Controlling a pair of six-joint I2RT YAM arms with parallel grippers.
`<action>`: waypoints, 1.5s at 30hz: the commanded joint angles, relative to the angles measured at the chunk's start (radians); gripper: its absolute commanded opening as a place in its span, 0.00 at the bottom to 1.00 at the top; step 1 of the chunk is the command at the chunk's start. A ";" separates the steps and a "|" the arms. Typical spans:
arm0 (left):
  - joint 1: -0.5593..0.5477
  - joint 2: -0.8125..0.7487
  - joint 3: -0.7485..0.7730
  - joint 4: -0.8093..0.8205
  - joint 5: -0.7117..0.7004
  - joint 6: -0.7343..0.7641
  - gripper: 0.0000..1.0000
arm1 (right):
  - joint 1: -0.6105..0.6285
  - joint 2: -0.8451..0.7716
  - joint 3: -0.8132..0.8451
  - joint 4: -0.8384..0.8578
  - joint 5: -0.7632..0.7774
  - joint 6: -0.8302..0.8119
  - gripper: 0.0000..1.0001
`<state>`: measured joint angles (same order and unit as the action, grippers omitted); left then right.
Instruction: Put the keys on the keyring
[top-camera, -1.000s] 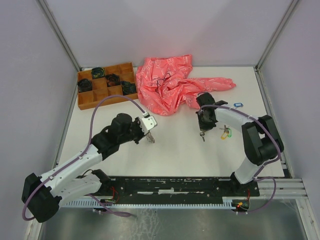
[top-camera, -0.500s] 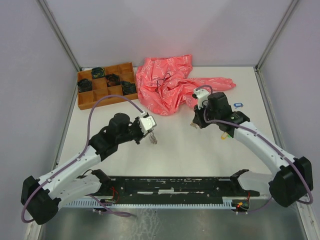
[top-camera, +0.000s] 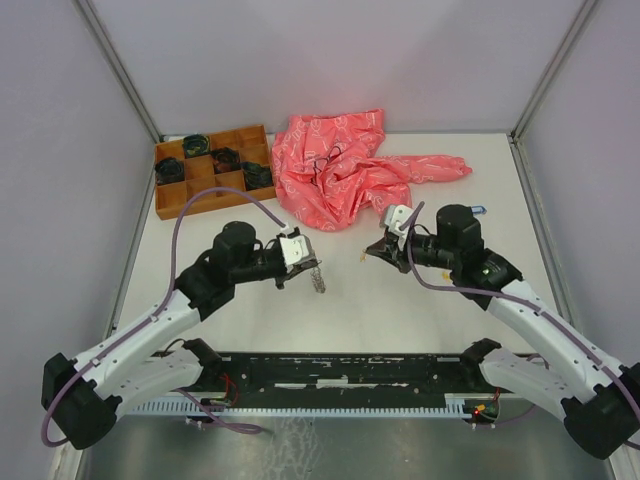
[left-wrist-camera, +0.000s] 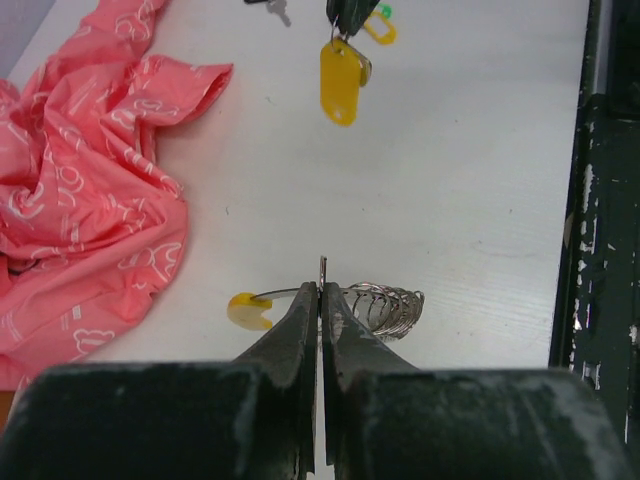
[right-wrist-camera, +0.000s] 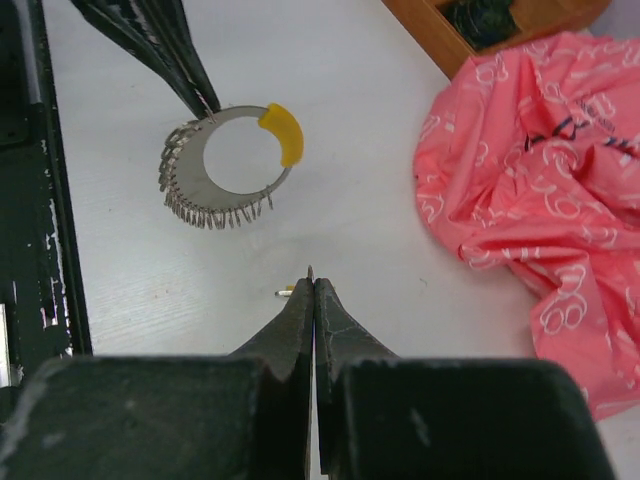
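Observation:
My left gripper (left-wrist-camera: 322, 290) is shut on the thin wire of the keyring (left-wrist-camera: 385, 308), a silvery coil with a yellow segment (left-wrist-camera: 247, 310). It holds the ring well above the table at centre left (top-camera: 316, 278). Facing it, my right gripper (right-wrist-camera: 313, 283) is shut on a key seen edge-on; that key's yellow tag (left-wrist-camera: 340, 82) hangs from its tips (left-wrist-camera: 345, 18). The right wrist view shows the keyring (right-wrist-camera: 225, 165) a short way ahead of the key tip, apart from it. A green tag (left-wrist-camera: 380, 25) shows just behind the right gripper. A blue-tagged key (top-camera: 478, 209) lies far right.
A crumpled pink cloth (top-camera: 340, 170) lies at the back centre. A wooden compartment tray (top-camera: 172, 205) with dark coiled bundles stands back left. A dark key (left-wrist-camera: 270, 8) lies near the cloth. A black rail (top-camera: 350, 370) runs along the near edge.
My right arm has swung from the right side in towards the centre, carrying the yellow-tagged key. My left gripper has shifted slightly right with the keyring.

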<state>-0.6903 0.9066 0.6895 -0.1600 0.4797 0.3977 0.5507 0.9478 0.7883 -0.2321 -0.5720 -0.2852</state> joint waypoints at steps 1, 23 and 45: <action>0.005 0.011 0.082 0.071 0.121 0.095 0.03 | 0.035 -0.040 -0.005 0.119 -0.125 -0.119 0.01; 0.000 -0.021 0.011 0.092 0.246 0.391 0.03 | 0.263 -0.088 -0.093 0.228 0.032 -0.421 0.01; -0.012 -0.072 -0.079 0.190 0.256 0.402 0.03 | 0.412 0.019 -0.060 0.217 0.182 -0.550 0.01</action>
<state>-0.6979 0.8612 0.6136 -0.0483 0.7090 0.7589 0.9443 0.9558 0.6895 -0.0265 -0.4294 -0.8116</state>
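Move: The keyring, clamped in the left fingers, hangs with its middle about 10 cm left of the right hand, 3 cm back and 4 cm lower. The yellow-tagged key already in the right fingers is some 10 cm to the right of the left hand and 2 cm ahead. From the right hand, on the table roughly 20 cm down, a second yellow key lies 24 cm right and 8 ahead, the black key 24 right and 22 ahead, and the red cloth 32 ahead, 4 left. The yellow-tagged key is carried in the right hand's shut fingers about 7 cm left and 5 cm back to the keyring, rising slightly, then sinking at the end, while that hand rolls some 35 degrees and swings counter-clockwise until it points straight at the left one. The left hand keeps its pinch on the keyring, lifts 3–4 cm and sinks most of that again, easing back and right and turning clockwise to face the key. ##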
